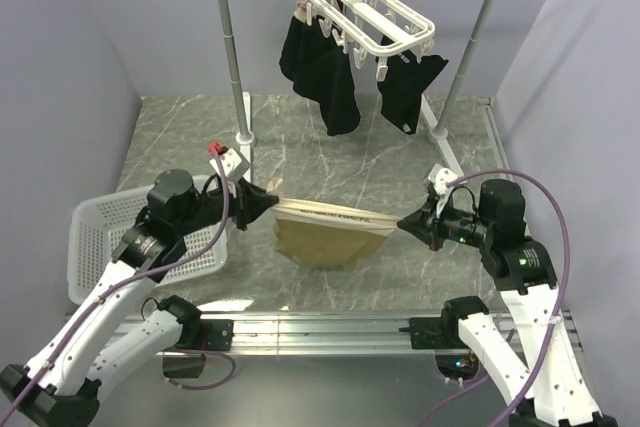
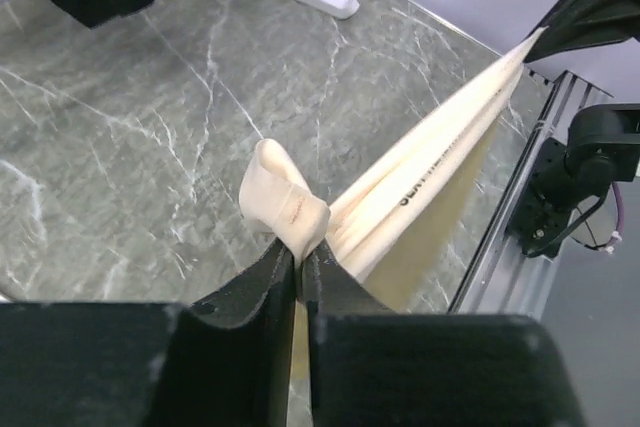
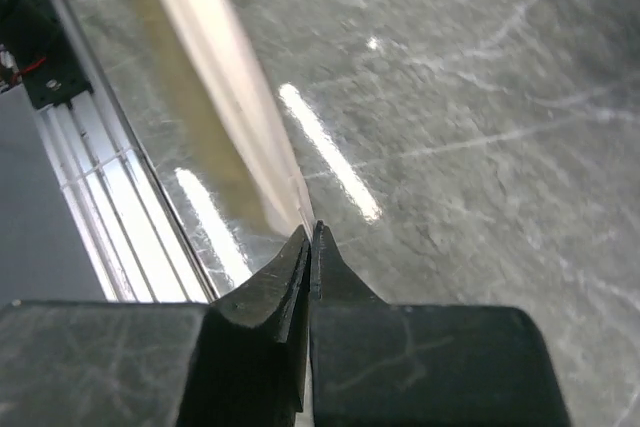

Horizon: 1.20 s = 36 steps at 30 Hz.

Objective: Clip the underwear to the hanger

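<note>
The tan underwear [image 1: 325, 232] hangs stretched between my two grippers above the table, its pale lettered waistband [image 2: 430, 172] pulled taut. My left gripper [image 1: 268, 204] is shut on the waistband's left end, with a fold of fabric [image 2: 285, 209] bunched above the fingertips. At the right end my right gripper [image 1: 404, 222] is shut on the waistband [image 3: 215, 77], which runs away from its tips [image 3: 309, 235]. The white hanger [image 1: 365, 12] hangs from the rack's top bar at the back, well above and behind the underwear.
Black garments [image 1: 325, 72] are clipped under the hanger. The metal pole rack [image 1: 232, 47] stands on the marble table with feet [image 1: 440, 142] at both sides. A white basket [image 1: 100, 242] sits at the left under my left arm. An aluminium rail [image 1: 330, 327] runs along the near edge.
</note>
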Tool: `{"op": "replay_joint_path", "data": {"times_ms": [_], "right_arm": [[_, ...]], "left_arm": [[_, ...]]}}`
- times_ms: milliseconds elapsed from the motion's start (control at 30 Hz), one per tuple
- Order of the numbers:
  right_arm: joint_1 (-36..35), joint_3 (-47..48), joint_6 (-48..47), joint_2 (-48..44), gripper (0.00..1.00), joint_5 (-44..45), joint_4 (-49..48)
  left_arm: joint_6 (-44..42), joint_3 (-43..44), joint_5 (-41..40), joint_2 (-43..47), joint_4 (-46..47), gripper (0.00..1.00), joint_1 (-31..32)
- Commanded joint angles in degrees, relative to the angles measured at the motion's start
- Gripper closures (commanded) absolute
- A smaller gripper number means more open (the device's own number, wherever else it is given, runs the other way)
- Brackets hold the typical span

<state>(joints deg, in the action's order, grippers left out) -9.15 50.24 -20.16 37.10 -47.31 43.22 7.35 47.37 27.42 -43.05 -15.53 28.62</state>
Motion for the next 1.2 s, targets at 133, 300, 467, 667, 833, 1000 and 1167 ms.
{"op": "replay_joint_path", "data": {"times_ms": [133,300,467,667,833,1000,1167], "right_arm": [[0.0,4.3,6.5,20.8,0.9,10.5,-8.0],[0.8,12.6,10.3,35.7,0.49,19.6,-7.7],[1.5,8.1,6.4,35.4,0.48,20.5,-1.1],[1.7,7.0,4.3,40.1,0.49,18.5,1.2],[1.7,13.1,5.3,52.2,0.51,16.4,3.7],[1.0,13.7,7.1,58.9,0.51,14.2,1.5],[-0.2,13.0,10.0,62.4,0.5,16.2,-2.4]], "left_arm": [[6.7,9.0,-7.4,-24.2,5.2,0.41,-0.3],[7.2,22.4,-8.3,-41.1,2.6,0.33,-6.6],[-3.6,18.6,0.3,-36.1,-2.1,0.36,-7.4],[-8.2,12.7,2.5,-37.5,-12.1,0.43,-3.1],[0.5,11.3,0.7,-40.1,-16.7,0.34,-2.2],[4.2,6.5,-1.0,-40.4,-15.9,0.33,-1.7],[5.2,3.0,-2.9,-42.2,-13.1,0.34,-1.5]]}}
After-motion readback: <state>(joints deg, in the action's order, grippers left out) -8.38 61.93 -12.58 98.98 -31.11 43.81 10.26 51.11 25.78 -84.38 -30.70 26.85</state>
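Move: The underwear is stretched by its waistband between the two raised hands. Its landing spot on the table lies about 14 cm right of the left hand, 6 cm back and 27 cm below, and some 8 cm left, 3 cm back and 24 cm below the right. The white basket stands roughly 30 cm left of the left hand, level with it; the rack's left foot is about 22 cm ahead of it and 8 cm left. The rack's right foot is some 26 cm ahead and 12 cm right of the right hand. Forward and down in one quick flick, both hands cast the held underwear out, the left about 16 cm forward, the right 13, opening their fingers to let go of the waistband corners on the way. Then both keep sinking with fingers open, tipping some 50 degrees to point down; the left draws back about 14 cm, the right only slightly. ##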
